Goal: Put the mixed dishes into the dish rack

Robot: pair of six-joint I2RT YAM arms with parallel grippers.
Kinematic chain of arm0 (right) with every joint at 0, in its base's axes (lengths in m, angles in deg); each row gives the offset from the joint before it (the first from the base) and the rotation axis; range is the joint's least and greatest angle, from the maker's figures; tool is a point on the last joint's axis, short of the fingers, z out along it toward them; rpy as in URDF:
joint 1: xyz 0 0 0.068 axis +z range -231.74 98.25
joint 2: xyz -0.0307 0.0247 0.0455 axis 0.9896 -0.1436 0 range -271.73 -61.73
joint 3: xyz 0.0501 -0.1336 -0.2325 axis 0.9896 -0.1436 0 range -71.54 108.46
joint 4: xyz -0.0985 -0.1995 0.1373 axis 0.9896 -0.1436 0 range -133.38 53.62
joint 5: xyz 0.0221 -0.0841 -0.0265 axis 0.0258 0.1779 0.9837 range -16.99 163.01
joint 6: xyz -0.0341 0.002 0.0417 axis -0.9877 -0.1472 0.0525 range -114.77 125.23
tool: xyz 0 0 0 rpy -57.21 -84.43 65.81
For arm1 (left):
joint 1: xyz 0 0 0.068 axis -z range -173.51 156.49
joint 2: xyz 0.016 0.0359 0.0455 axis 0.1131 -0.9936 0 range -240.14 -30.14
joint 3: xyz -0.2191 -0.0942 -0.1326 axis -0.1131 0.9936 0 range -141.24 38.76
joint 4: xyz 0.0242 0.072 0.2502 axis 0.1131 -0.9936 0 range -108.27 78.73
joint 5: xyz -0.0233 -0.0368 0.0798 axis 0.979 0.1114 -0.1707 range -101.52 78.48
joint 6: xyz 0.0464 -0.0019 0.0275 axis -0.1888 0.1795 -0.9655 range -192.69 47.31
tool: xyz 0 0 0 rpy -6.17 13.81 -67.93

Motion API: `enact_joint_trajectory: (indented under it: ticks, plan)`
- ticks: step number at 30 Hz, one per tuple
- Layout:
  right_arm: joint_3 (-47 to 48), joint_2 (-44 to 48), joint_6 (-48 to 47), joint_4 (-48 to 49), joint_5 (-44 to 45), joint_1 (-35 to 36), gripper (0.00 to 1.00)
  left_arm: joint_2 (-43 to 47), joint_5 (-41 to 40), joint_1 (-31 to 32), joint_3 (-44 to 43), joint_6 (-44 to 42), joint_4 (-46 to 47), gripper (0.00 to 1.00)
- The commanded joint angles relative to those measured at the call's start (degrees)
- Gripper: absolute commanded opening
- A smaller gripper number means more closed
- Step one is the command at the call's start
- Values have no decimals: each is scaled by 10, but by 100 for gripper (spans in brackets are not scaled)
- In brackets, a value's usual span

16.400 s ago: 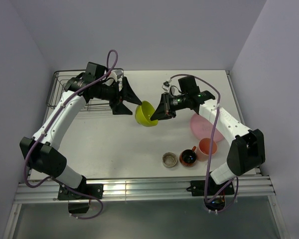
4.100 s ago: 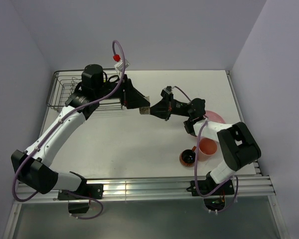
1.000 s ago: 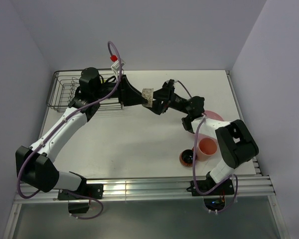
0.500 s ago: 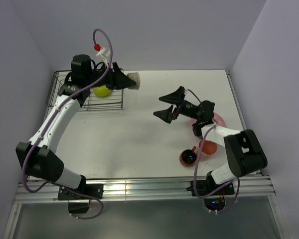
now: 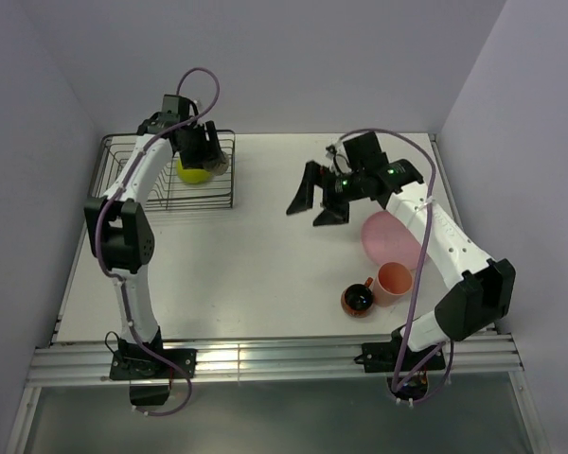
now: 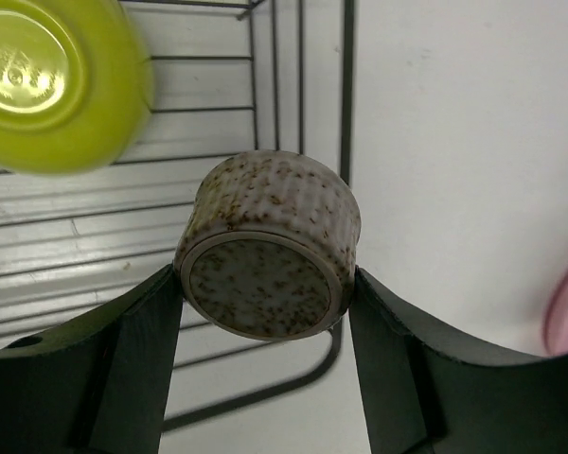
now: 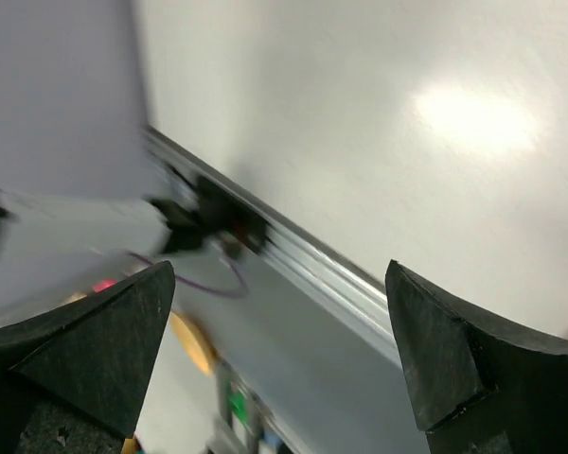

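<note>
My left gripper (image 6: 265, 280) is shut on the small beige-grey speckled cup (image 6: 270, 248), its base facing the camera, just above the dish rack's (image 6: 346, 95) near right corner. In the top view that gripper (image 5: 205, 155) hangs over the dish rack (image 5: 123, 163), where the lime-green bowl (image 5: 191, 172) lies. The left wrist view has the bowl (image 6: 47, 80) at upper left. My right gripper (image 5: 314, 201) stands open and empty over mid-table; its wrist view (image 7: 279, 274) is blurred. The pink plate (image 5: 390, 236), salmon-pink cup (image 5: 395, 279) and orange-red mug (image 5: 357, 300) sit at right.
The rack fills the table's back left corner against the wall. An aluminium rail (image 5: 265, 357) runs along the near table edge. The plate, cup and mug cluster under the right arm's forearm.
The right gripper let go of the speckled cup, opened wide and drew back. The left arm swung left with the cup, from mid-table to over the rack.
</note>
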Motion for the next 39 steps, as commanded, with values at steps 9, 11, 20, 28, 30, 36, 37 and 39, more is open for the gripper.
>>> enact_joint_trajectory:
  ticks: [9,11,20,28,30,36,37,39]
  plan:
    - [-88,84,-76,-149,72,7,100,-118,-60,-1,-144,-12,-35,0]
    - [-89,89,-77,-156,88,7,100,-134,-56,-4,-151,-7,-34,0]
    - [-118,137,-47,-171,127,7,100,-187,-37,-6,-179,7,-20,0]
    - [-146,195,28,-225,227,6,100,-236,-8,-20,-232,27,-7,4]
    - [-148,209,52,-248,250,6,100,-244,-3,-21,-231,35,2,14]
    - [-153,249,120,-320,330,6,100,-238,2,-21,-212,45,27,56]
    - [-156,259,130,-323,337,6,100,-235,2,-21,-206,45,29,82]
    - [-163,284,147,-329,349,6,100,-223,5,-21,-196,44,33,99]
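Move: The left hand holds the speckled cup above the dish rack; its place there lies some 8 cm ahead, 1 cm to the left and about 10 cm below. The green bowl is about 6 cm ahead and 10 cm left, the rack's right rim 6 cm ahead and 4 cm right. From the empty right hand, the orange mug lies roughly 15 cm back, 14 cm right and 22 cm below; the pink cup stands 9 cm right of the mug and 3 cm farther out. Keeping its grip, the left hand carries the speckled cup down about 9 cm and forward about 8 cm into the rack beside the green bowl, sinking first and then sliding level forward; right at the end its fingers open and let go. The right hand, open and empty, travels back and to the right about 12 cm each, dropping some 6 cm early on, towards the orange mug and pink cup, turning its fingers down and clockwise by some 35 degrees. ##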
